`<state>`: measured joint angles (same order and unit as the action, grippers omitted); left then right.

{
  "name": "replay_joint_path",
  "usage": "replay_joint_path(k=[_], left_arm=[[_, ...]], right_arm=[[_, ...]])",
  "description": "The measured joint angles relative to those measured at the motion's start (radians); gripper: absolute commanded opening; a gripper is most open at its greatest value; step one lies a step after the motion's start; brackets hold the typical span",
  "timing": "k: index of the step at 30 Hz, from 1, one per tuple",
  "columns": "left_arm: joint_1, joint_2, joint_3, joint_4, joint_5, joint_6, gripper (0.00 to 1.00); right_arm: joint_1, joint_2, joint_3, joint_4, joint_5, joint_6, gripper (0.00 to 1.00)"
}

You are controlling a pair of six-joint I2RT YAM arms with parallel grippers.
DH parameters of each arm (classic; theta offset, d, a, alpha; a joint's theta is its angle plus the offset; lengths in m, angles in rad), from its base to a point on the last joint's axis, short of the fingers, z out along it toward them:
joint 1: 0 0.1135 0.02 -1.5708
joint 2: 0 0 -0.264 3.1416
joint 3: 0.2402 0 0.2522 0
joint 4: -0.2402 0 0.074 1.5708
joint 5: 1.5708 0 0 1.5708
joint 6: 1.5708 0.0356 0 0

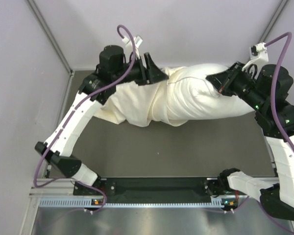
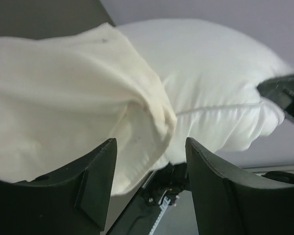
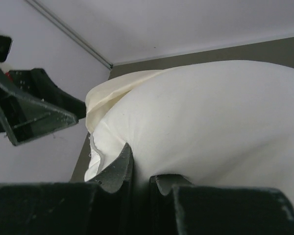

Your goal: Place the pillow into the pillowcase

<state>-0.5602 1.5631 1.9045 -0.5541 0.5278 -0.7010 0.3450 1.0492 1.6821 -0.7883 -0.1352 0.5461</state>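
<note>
The bright white pillow (image 1: pixel 201 98) is held up above the table, its left part inside the cream pillowcase (image 1: pixel 132 105). My right gripper (image 1: pixel 219 82) is shut on a pinch of the pillow's fabric at its right end; in the right wrist view the gripper (image 3: pixel 142 171) has its jaws closed on the pillow (image 3: pixel 210 112). My left gripper (image 1: pixel 154 72) is open above the pillowcase's mouth. In the left wrist view the gripper (image 2: pixel 149 166) has its jaws wide apart, with the pillowcase hem (image 2: pixel 157 112) hanging before them and the pillow (image 2: pixel 210 73) beyond.
Grey walls with a metal frame post (image 1: pixel 51 39) stand close behind and to the left. The dark table mat (image 1: pixel 166 152) lies below the pillow. The arms' base rail (image 1: pixel 157 188) runs along the near edge.
</note>
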Motion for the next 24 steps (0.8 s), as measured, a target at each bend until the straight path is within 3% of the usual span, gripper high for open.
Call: replay_joint_path(k=[6, 13, 17, 21, 24], left_arm=[[-0.193, -0.229, -0.256, -0.052, -0.309, 0.126, 0.70], [-0.440, -0.470, -0.599, -0.022, -0.683, 0.100, 0.70], [-0.522, -0.454, -0.715, 0.030, -0.822, 0.071, 0.76], [-0.555, -0.347, -0.718, 0.072, -0.928, 0.072, 0.90], [-0.571, -0.282, -0.692, 0.087, -0.991, 0.072, 0.92]], right_arm=[[0.000, 0.006, 0.000, 0.002, 0.085, 0.043, 0.00], [0.000, 0.008, -0.023, 0.024, 0.134, 0.080, 0.00], [0.001, 0.010, -0.039, 0.047, 0.139, 0.093, 0.00], [0.002, 0.013, -0.039, 0.048, 0.140, 0.095, 0.00], [0.002, 0.013, -0.039, 0.048, 0.142, 0.095, 0.00]])
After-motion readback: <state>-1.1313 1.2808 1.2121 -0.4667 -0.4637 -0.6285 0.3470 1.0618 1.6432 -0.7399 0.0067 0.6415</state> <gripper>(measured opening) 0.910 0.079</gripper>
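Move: The near, lower corner of the pillowcase's rim hangs some 22 cm below the left hand, about 4 cm back and 4 cm to its right. The upper rim, already released, is about 6 cm to the right of that hand, 2 cm ahead and 5 cm lower; the pillow's bulk is some 20 cm to its right, level fore-and-aft and 14 cm lower. From the right hand, which holds the pillow, the near corner lies about 18 cm left, 1 cm ahead and 24 cm below. The left hand leaves the upper rim and sinks about 18 cm, drawing back around the near side of the pillowcase and easing a little forward again at the end towards the hanging near corner, while its already parted fingers open almost fully and swing some 35 degrees, from pointing right to pointing forward, right and down. The right hand keeps its pinch on the pillow and holds it up, shifting only a couple of centimetres forward and slightly right as it turns about 10 degrees clockwise. ##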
